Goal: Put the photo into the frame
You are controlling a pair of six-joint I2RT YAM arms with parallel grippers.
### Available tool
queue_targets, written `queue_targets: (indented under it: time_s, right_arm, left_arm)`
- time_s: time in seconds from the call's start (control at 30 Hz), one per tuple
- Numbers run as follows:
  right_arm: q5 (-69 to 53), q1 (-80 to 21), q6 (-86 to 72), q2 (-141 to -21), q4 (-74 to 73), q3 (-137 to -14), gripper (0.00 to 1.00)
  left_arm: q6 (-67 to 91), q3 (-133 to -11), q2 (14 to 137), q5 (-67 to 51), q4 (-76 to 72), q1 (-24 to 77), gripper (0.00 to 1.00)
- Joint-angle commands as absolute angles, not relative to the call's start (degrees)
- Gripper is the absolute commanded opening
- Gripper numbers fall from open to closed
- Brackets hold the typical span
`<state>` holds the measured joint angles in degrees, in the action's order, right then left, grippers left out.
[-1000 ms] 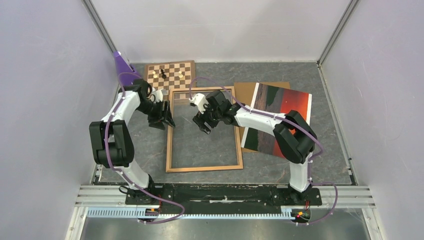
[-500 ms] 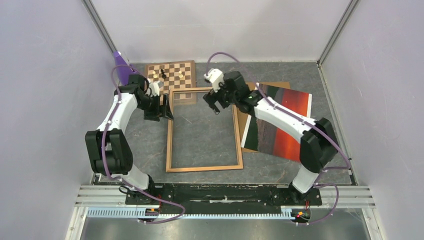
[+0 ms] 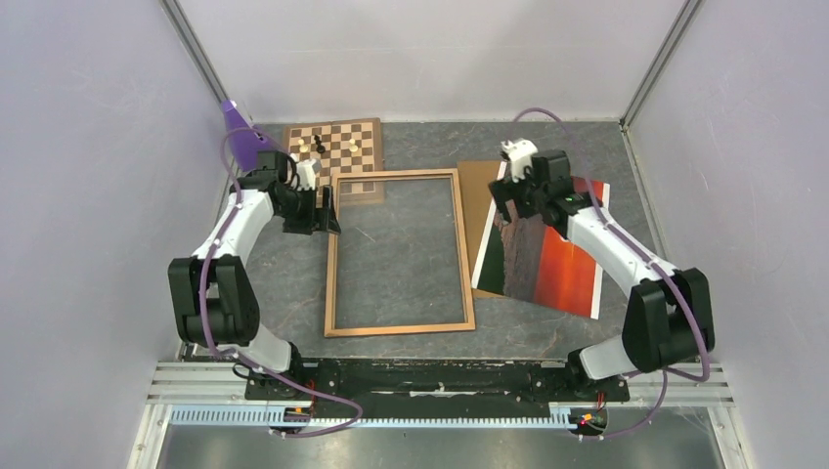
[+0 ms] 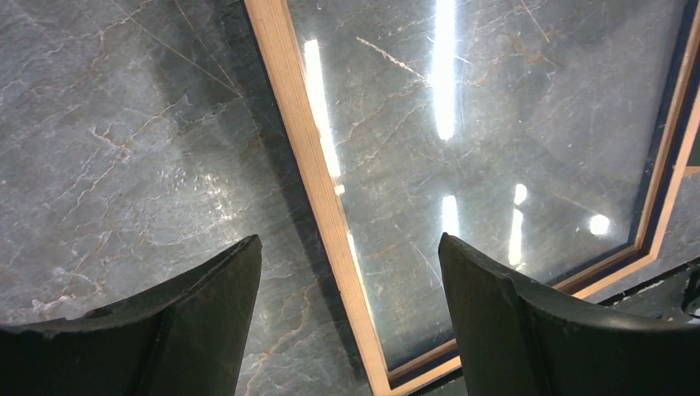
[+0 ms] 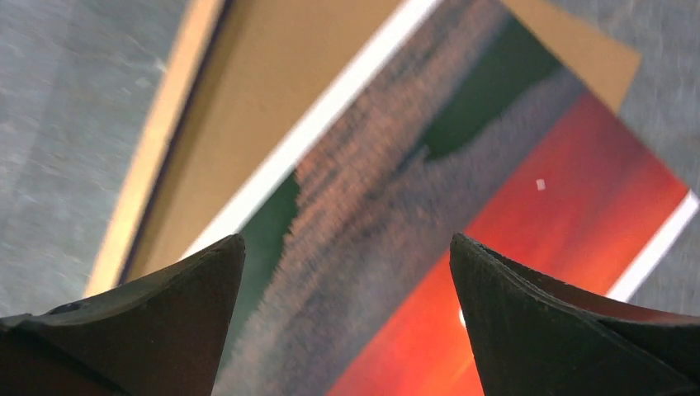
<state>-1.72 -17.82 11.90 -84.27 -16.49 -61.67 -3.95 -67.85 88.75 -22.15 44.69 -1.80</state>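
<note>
The frame (image 3: 332,256) lies flat in the middle of the table, light wood side up, with a glass pane (image 4: 495,124) in it. My left gripper (image 3: 318,211) hangs open over its left rail (image 4: 297,124) near the far left corner, one finger on each side of the rail (image 4: 348,243), holding nothing. The photo (image 3: 552,256), a red-orange sunset with dark sea, lies face up to the right of the frame. My right gripper (image 3: 506,200) is open above the photo's far left part (image 5: 347,239), empty, with the print (image 5: 528,198) below its fingers.
A plain brown backing board (image 3: 480,186) lies partly under the photo (image 5: 272,99). A chessboard (image 3: 337,147) with a few pieces sits behind the frame. A purple object (image 3: 238,121) stands at the far left corner. Walls close in left, right and behind.
My right arm swung from above the frame's far part rightwards to over the photo. Both grippers opened wider. The left gripper shifted slightly back at the frame's left rail.
</note>
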Motion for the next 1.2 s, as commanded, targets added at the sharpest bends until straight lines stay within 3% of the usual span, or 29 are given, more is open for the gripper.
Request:
queue_targets:
  time_s: [0.0, 0.23, 0.6, 1.17]
  right_arm:
    - [-5.1, -10.3, 10.7, -77.6, -15.8, -55.5, 0.98]
    - [-13.5, 6.9, 10.4, -73.2, -16.3, -47.2, 0.97]
    - [-19.7, 24.5, 14.0, -74.5, -16.7, -40.9, 0.95]
    - [-22.4, 31.7, 15.5, -76.2, -14.5, -36.7, 0.94]
  left_arm:
    - [-4.8, -67.0, 90.3, -20.7, 39.9, -0.7, 0.85]
    - [-3.3, -65.8, 88.2, -22.6, 37.3, -0.7, 0.86]
    - [-3.9, -71.6, 85.1, -23.9, 37.7, 13.0, 0.86]
    - [5.1, -108.5, 114.0, -25.6, 38.9, 37.5, 0.86]
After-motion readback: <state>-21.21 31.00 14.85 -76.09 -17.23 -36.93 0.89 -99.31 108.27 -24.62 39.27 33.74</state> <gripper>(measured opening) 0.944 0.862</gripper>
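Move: The photo's middle is about 4 cm back, 9 cm right and 14 cm below the right hand, with its right edge farther off that way; the cardboard's middle is nearer, about 3 cm right and 1 cm back, and the frame's is roughly 22 cm left and 7 cm back. From the left hand, the photo is some 47 cm right, 2 cm ahead and 10 cm down. The frame's middle is 16 cm right and level with that hand, the chessboard 19 cm ahead, 1 cm right. The right hand sweeps about 22 cm right while drawing back 12 cm and sinking 11 cm, passing over the photo to its right white edge, turning some 30 degrees clockwise and slowing to a stop with its open fingers either side of that edge. The left hand dips slightly by the frame's left bar, then lifts away and swings right across the glass towards the photo, rising and turning clockwise too, fingers still wide open. ##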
